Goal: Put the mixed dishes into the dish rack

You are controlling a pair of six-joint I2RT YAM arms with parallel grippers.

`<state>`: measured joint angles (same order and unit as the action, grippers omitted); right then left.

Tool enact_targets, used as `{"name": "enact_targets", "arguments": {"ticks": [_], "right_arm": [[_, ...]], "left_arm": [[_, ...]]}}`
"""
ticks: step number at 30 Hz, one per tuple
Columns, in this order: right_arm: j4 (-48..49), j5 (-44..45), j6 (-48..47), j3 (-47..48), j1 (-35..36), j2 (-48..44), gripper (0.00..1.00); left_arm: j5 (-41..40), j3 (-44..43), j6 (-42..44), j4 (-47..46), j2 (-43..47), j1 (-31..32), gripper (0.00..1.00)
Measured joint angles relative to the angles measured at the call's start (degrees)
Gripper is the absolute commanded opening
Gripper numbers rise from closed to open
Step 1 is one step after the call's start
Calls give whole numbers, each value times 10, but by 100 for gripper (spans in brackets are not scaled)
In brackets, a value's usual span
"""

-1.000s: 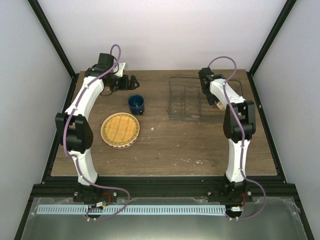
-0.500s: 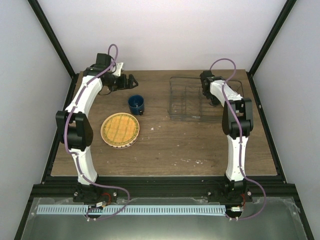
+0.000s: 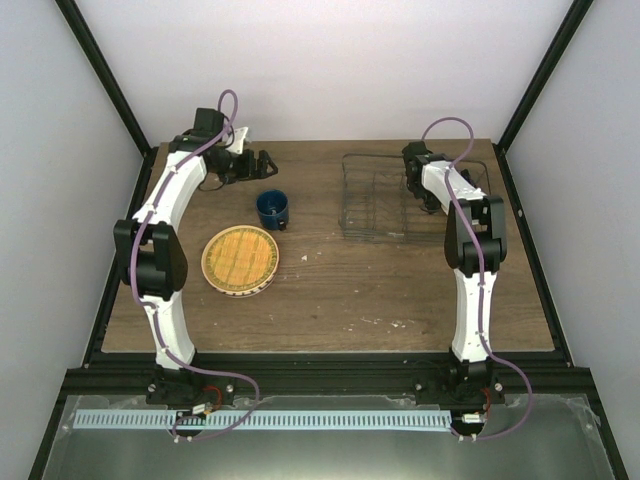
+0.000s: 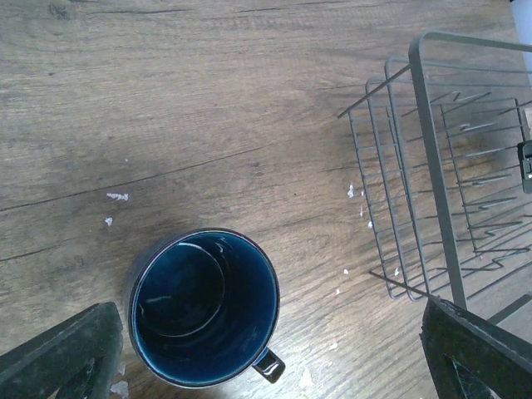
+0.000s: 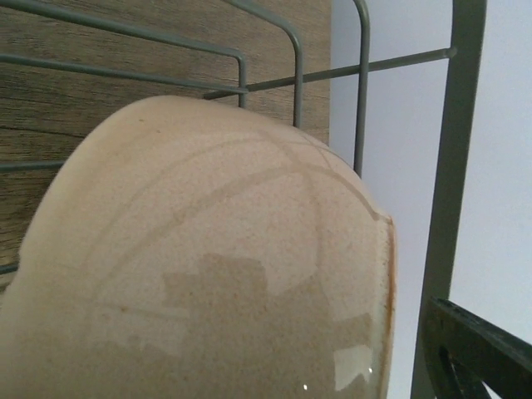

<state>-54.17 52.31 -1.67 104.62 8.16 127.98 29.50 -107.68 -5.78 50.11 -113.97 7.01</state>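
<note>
The dark blue mug [image 3: 272, 208] stands upright on the table, its handle [image 4: 273, 366] toward the camera. My left gripper [image 3: 262, 160] hovers open above it, fingers [image 4: 58, 357] wide on either side. The yellow-orange grid-patterned plate [image 3: 241, 258] lies flat at centre left, a pale rim showing beneath it. My right gripper [image 3: 425, 192] reaches down inside the dish rack [image 3: 375, 200]. The small cream bowl [image 5: 208, 274] fills the right wrist view, leaning on the rack wires [image 5: 453, 166]. The one visible finger [image 5: 478, 349] stands apart from the bowl's rim, so that gripper is open.
The rack's near corner [image 4: 432, 166] lies right of the mug with a strip of bare wood between them. White crumbs [image 4: 116, 197] dot the table. Black frame posts and pale walls enclose the table on three sides.
My right gripper has moved lower into the rack and its jaws have opened off the bowl. The rack shifted slightly right. The left arm barely moved.
</note>
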Motion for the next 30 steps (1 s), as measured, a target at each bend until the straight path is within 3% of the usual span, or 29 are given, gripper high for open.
{"name": "enact_targets", "arguments": {"ticks": [30], "right_arm": [[-74,-160,33,30,56,-42,100]], "left_arm": [[-23,-31,3,20,-18,0,100]]}}
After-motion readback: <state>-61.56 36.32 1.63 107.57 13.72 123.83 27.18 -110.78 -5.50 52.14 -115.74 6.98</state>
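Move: The bowl stands on its side between the right hand's already opened fingers, its middle about 2 cm to the left of the hand point, level with it fore and aft, and some 3 cm below. The dish rack's middle is roughly 9 cm to the left, 3 cm farther out and 5 cm below; its right end wall rises some 8 cm to the right, about level fore and aft. From the left hand the bowl is about 46 cm to the right, 3 cm back and 17 cm lower. Leaving the bowl in the rack, the right hand draws off to the left by about 8 cm, first sinking some 2.5 cm as it goes, then rising about 3 cm at the end. The wrist rolls some 15 degrees so that the fingers point more steeply down, and they stay wide open as they come clear of the bowl. ##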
